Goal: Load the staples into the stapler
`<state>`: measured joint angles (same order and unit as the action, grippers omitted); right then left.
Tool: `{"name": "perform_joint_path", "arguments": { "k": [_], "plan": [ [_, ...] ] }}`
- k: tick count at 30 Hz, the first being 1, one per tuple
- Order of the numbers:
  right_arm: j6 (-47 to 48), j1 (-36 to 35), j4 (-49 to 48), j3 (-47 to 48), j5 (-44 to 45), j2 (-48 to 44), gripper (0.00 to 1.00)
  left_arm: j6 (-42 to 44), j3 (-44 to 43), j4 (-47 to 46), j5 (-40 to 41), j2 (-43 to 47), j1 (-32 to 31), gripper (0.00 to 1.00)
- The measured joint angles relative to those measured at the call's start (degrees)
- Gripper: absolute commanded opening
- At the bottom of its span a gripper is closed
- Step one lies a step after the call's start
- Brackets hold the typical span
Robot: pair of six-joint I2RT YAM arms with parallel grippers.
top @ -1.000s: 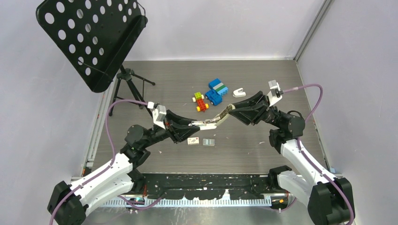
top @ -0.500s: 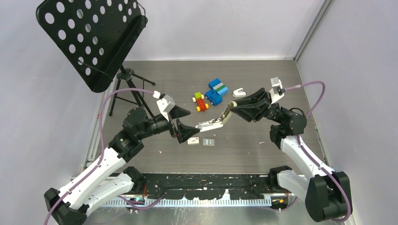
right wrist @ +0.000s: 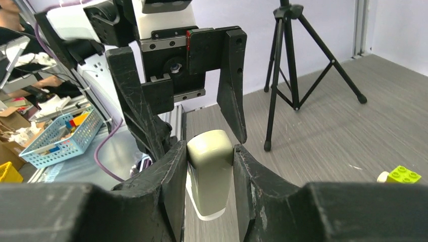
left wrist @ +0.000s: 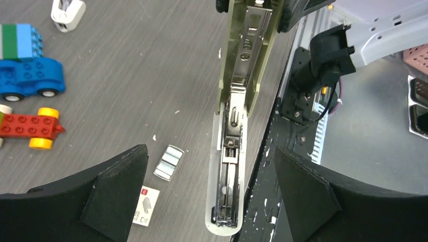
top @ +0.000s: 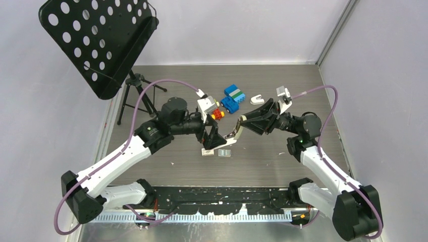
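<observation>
The stapler (top: 231,134) hangs above the table, hinged open, with its metal channel (left wrist: 229,166) facing up in the left wrist view. My right gripper (top: 242,121) is shut on its grey-beige top (right wrist: 209,171). My left gripper (top: 212,139) hovers over the stapler's white free end, tilted steeply to the side. It is open and empty, and its black fingers (left wrist: 116,186) stand well apart on either side of the stapler. The staples (top: 225,153) lie flat on the table, a small silvery strip (left wrist: 168,162) just left of the stapler's tip.
A small whitish box with a pinkish label (top: 207,151) lies beside the staples. Behind are a blue toy car (top: 233,98), a red and yellow block toy (top: 217,113) and a white claw-shaped piece (top: 257,99). A black music stand on a tripod (top: 137,88) stands at the back left.
My left gripper has let go of the stapler's end and opened wide, then turned and dropped slightly over it. The right gripper still holds the stapler, now tilted lower and shifted slightly left.
</observation>
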<state>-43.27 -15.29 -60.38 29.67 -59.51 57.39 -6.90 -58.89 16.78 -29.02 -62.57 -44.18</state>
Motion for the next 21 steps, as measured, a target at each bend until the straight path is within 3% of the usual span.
{"name": "perform_joint_path", "arguments": {
  "k": [8, 14, 21],
  "plan": [
    [13.55, -3.06, 18.51, 2.6, 1.6, -4.33, 0.0, 0.9, -3.39, 3.65, 6.05, -3.89, -5.62, 0.77],
    [16.7, -4.07, 22.95, 2.71, 2.05, -4.37, 0.0, 1.73, -4.39, 4.63, 7.87, -7.37, -7.37, 0.58],
    [17.75, -4.17, 24.44, 2.71, 2.67, -4.37, 0.0, 2.89, -4.85, 5.77, 8.5, -9.38, -8.72, 0.42]
  ]
}}
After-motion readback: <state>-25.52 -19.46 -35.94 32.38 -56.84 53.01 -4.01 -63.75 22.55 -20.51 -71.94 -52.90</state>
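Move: Some 6 cm to the left hand's right, about 1 cm ahead and 3 cm below lies the hinge of the open stapler; from the right hand, which holds its cover, the hinge is about 4 cm left, 4 cm back and 6 cm below. On the table roughly 25 cm beneath the left hand, the staples lie level and 3 cm right, the staple box level and 4 cm left, and the red toy car some 18 cm ahead. Sinking about 4 cm and reaching some 3 cm to the right, the left hand goes towards the hinge end of the stapler's base, its fingers tipping about 10 degrees further down and closing from wide open to roughly half, on either side of the base. The right hand keeps its pinch on the cover while lowering the stapler 2–3 cm and edging left towards the other hand, its fingers tipping down a little. ##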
